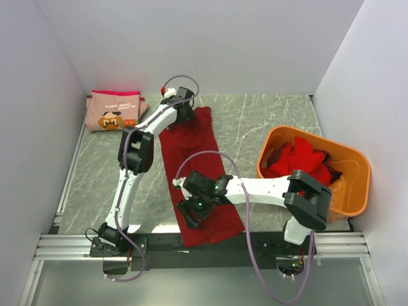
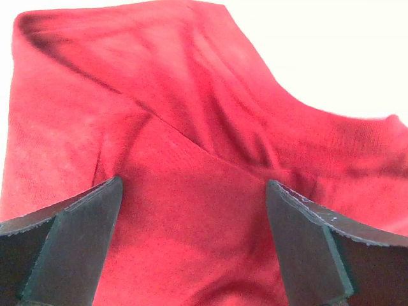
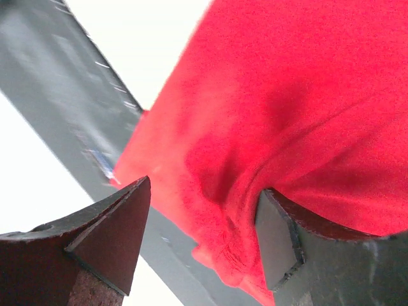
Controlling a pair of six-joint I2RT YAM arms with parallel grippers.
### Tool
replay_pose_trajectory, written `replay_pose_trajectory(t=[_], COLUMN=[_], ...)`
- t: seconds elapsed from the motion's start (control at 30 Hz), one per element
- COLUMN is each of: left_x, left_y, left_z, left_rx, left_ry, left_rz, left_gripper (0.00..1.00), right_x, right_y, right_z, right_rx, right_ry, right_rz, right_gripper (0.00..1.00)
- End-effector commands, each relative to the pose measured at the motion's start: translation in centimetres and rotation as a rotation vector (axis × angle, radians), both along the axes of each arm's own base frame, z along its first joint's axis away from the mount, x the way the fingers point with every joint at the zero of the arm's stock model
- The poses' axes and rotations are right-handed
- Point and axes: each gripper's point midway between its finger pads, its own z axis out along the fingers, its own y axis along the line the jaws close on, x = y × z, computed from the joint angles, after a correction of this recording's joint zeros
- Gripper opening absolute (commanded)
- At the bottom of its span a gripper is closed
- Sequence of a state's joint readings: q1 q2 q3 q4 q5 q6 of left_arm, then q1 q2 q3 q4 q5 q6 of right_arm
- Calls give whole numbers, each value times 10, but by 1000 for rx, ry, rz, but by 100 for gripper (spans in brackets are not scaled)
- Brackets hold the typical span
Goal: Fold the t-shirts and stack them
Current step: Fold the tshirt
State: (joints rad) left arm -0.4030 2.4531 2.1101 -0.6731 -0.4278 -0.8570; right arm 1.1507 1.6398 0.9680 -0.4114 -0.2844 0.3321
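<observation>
A dark red t-shirt lies as a long strip down the middle of the table, from far end to front edge. My left gripper is open just above its far end; red cloth fills that wrist view between the spread fingers. My right gripper is open over the shirt's near left edge; a bunched hem lies between its fingers. A folded pink shirt with a moustached face print sits at the far left. More red shirts lie in the orange tub.
The orange plastic tub stands at the right side of the table. A dark strip and metal rail run along the table's front edge. White walls close in the left, back and right.
</observation>
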Motion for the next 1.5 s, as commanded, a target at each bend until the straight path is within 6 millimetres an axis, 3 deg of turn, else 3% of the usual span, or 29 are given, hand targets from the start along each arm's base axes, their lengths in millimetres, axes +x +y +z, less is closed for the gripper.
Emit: replay_pose_trajectory(t=[0.0, 0.2, 0.3, 0.33, 0.43, 0.53, 0.57, 0.67, 0.77, 0.8, 0.87, 0.9, 0.97, 1.0, 1.03, 1.07, 1.13, 1.17, 1.2, 1.23, 1.27, 1.3, 1.37, 1.4, 1.43, 1.47], left_x=[0, 29, 44, 57, 78, 95, 103, 118, 124, 124, 119, 112, 94, 77, 59, 46, 0, -18, -57, -74, -97, -136, -173, -202, -229, -252], left_y=[-26, -27, -28, -31, -31, -27, -28, -31, -33, -31, -26, -22, -17, -15, -11, -8, -3, -3, -3, -7, -20, -13, -17, -25, -21, -33], left_z=[-48, -52, -52, -40, -34, -29, -21, 17, 76, 114, 149, 191, 210, 248, 236, 240, 244, 240, 224, 221, 212, 187, 169, 174, 136, 125], left_rx=[-78, -206, -230, -243, -268, -344, -382, -410, -419, -418, -391, -391, -364, -372, -347, -328, -290, -276, -260, -283, -297, -296, -333, -369, -364, -374], left_ry=[101, 17, -20, -67, -131, -190, -225, -311, -406, -462, -506, -559, -541, -569, -495, -478, -425, -403, -347, -348, -331, -281, -262, -266, -189, -160], left_rz=[-80, -55, -58, -60, -55, -4, -2, -19, -54, -58, -79, -86, -90, -94, -91, -94, -109, -113, -124, -127, -163, -164, -149, -165, -139, -166], left_gripper=[99, 100, 99, 99, 99, 99, 99, 99, 99, 99, 99, 99, 100, 99, 100, 99, 99, 99, 99, 99, 99, 100, 99, 100, 99, 99], right_x=[-3, -18, -11, -9, 1, 25, 38, 51, 62, 65, 68, 71, 76, 78, 79, 85, 87, 89, 87, 86, 82, 79, 74, 66, 63, 61], right_y=[38, 54, 53, 55, 57, 55, 52, 48, 42, 39, 29, 24, 10, 4, -5, -16, -34, -44, -53, -58, -60, -66, -70, -71, -71, -72], right_z=[30, 43, 45, 48, 46, 49, 56, 81, 104, 109, 120, 123, 127, 127, 120, 122, 110, 110, 98, 95, 90, 79, 69, 62, 58, 56], right_rx=[138, 211, 199, 204, 190, 170, 165, 207, 248, 254, 267, 268, 263, 260, 238, 232, 193, 183, 155, 151, 143, 119, 98, 89, 84, 86], right_ry=[1, 53, 22, 15, -17, -108, -163, -230, -278, -281, -307, -314, -326, -322, -321, -333, -328, -328, -318, -312, -287, -270, -243, -211, -197, -187], right_rz=[79, 155, 129, 120, 42, -89, -147, -187, -239, -264, -287, -313, -356, -389, -415, -449, -500, -534, -546, -554, -553, -552, -562, -540, -535, -532], right_gripper=[71, 71, 71, 71, 72, 72, 72, 73, 73, 73, 73, 73, 73, 73, 73, 73, 73, 73, 73, 73, 73, 73, 73, 73, 73, 73])
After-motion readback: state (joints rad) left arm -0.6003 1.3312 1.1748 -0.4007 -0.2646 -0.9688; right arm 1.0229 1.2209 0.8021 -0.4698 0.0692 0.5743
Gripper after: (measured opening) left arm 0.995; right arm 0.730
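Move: The left hand's open fingers are on the far end of the dark red t-shirt; its middle lies about 30 cm back and 7 cm right, and the pink folded shirt about 27 cm to this hand's left, roughly level fore and aft. From the right hand, over the near end, the t-shirt's middle is some 17 cm ahead and 4 cm right, the table's near edge about 4 cm back, straight behind, and the orange bin about 18 cm ahead and 43 cm right. With its fingers still wide open on the cloth, the left hand pushes the t-shirt's far end forward about 11 cm while drifting slightly right and tilting, then lifts off and swings quickly back some 30 cm, high above the shirt. Meanwhile the part-open right hand comes up off the near end, leftward at first, rises in an arc forward to about 12 cm above its start, then crosses some 10 cm to the right and sinks halfway down again over the right side of the near end, turning about 30 degrees clockwise. ##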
